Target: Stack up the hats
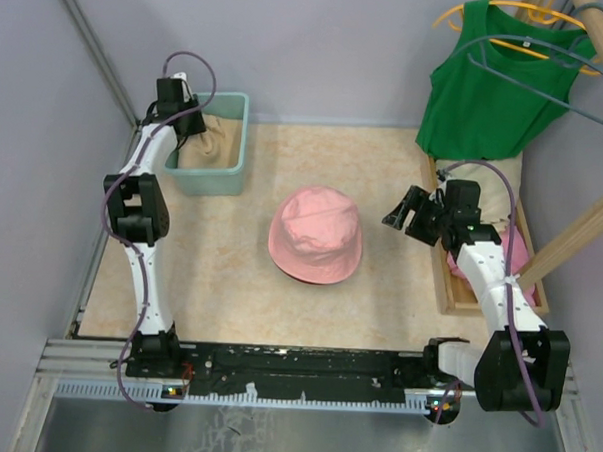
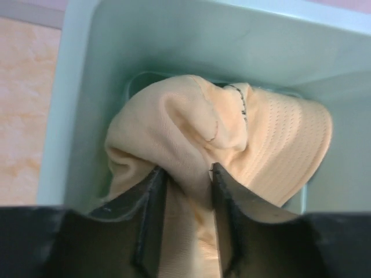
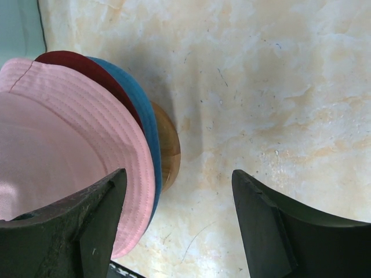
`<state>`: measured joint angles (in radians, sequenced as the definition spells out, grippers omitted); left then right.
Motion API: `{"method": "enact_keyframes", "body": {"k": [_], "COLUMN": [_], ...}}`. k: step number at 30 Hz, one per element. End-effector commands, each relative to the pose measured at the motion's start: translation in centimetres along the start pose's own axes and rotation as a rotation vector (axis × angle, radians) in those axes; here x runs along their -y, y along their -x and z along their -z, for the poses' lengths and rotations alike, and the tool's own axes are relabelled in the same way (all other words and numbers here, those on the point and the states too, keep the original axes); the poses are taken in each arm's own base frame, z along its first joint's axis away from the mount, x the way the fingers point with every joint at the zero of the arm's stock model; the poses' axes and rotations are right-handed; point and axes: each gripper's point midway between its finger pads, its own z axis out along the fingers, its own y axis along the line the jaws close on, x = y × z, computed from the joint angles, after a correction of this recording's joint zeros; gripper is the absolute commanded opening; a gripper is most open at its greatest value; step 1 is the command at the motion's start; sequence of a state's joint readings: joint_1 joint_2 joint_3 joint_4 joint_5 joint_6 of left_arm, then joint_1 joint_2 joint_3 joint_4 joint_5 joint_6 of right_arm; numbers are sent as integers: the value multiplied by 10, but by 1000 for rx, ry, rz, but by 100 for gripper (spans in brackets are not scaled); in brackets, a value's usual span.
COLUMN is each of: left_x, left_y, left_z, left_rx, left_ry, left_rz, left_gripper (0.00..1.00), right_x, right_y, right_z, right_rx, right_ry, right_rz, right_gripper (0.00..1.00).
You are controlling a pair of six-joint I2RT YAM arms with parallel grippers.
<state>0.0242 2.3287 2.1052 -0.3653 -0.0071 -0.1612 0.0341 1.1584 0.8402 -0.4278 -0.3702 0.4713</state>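
Note:
A pink hat [image 1: 316, 232] tops a pile in the middle of the table. The right wrist view shows the pink hat [image 3: 58, 133] lying over a dark red hat [image 3: 87, 66] and a blue hat [image 3: 139, 110], all on a round wooden stand [image 3: 168, 145]. A beige hat [image 2: 191, 121] lies crumpled in the teal basket [image 2: 174, 35]. My left gripper [image 2: 187, 171] reaches into the basket [image 1: 208, 187] and pinches a fold of the beige hat [image 1: 213, 147] between its fingers. To the right of the pile my right gripper [image 1: 400, 212] hovers open over bare table, its jaws [image 3: 178, 174] holding nothing.
A green tank top [image 1: 488, 89] hangs on a hanger at the back right. Below it a wooden tray [image 1: 444, 282] holds beige cloth and a pink item [image 1: 518, 250]. A slanted wooden pole [image 1: 581, 233] crosses the right edge. Grey walls close in the table.

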Motion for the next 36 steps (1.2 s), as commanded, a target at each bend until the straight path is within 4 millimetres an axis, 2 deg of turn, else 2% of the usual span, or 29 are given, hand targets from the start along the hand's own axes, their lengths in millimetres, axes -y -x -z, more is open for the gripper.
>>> {"method": "enact_keyframes", "body": {"k": [1,5,8,11,14,18,22,24,29,33,36], "left_x": [6,16,29,47,66,92,121,138,173,204,224], "left_y": [8,12,29,63,101,135,150,159,166,166,160], "left_z": [-4,1,17,49,92,152,213,251,323,368,390], "left_rx": [17,19,48,110,190,244,249,274,284,284,260], "left_ry": [-31,-83,-146,-222,-304,-429,-586,-668,-824,-954,-1033], "left_rz": [1,4,22,32,44,102,195,219,291,316,337], "left_gripper": [28,0,0,0,0,0,0,0,0,0,0], "right_x": [-14,-15,-17,-20,-25,-43,-79,-101,-163,-217,-247], "right_y": [25,26,27,30,35,52,72,85,98,97,96], "right_z": [13,13,14,15,20,32,51,63,94,122,143], "right_rx": [81,85,88,94,110,155,207,246,271,264,276], "right_ry": [27,33,39,48,60,107,232,323,601,865,1004], "right_rz": [40,38,38,40,48,65,85,93,51,-51,-68], "right_gripper": [73,73,73,73,73,73,73,73,72,73,73]}}
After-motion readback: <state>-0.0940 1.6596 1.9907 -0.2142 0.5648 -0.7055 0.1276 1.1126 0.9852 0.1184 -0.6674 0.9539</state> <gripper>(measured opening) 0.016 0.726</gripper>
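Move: The tan hat lies crumpled low in the bin, its middle about 3 cm right of the left hand, 1 cm back and 3 cm below; the bin's middle is some 3 cm right, 3 cm back and 1 cm below. The pink hat on top of the stack is about 32 cm back and 31 cm right of that hand, 2 cm lower. From the right hand the pink hat is about 17 cm left and 1 cm back, 2 cm below, the tan hat some 45 cm left, 30 cm ahead and 4 cm below. The left fingers shut on a fold of the tan hat and keep it pinched, shift slightly right, then sweep it steeply up out of the bin by about 37 cm while coming back and right, rolling left side down, turning clockwise and tipping up. Later the right hand, empty and open, rises about 20 cm and goes left, tilting up and rolling left side up. ##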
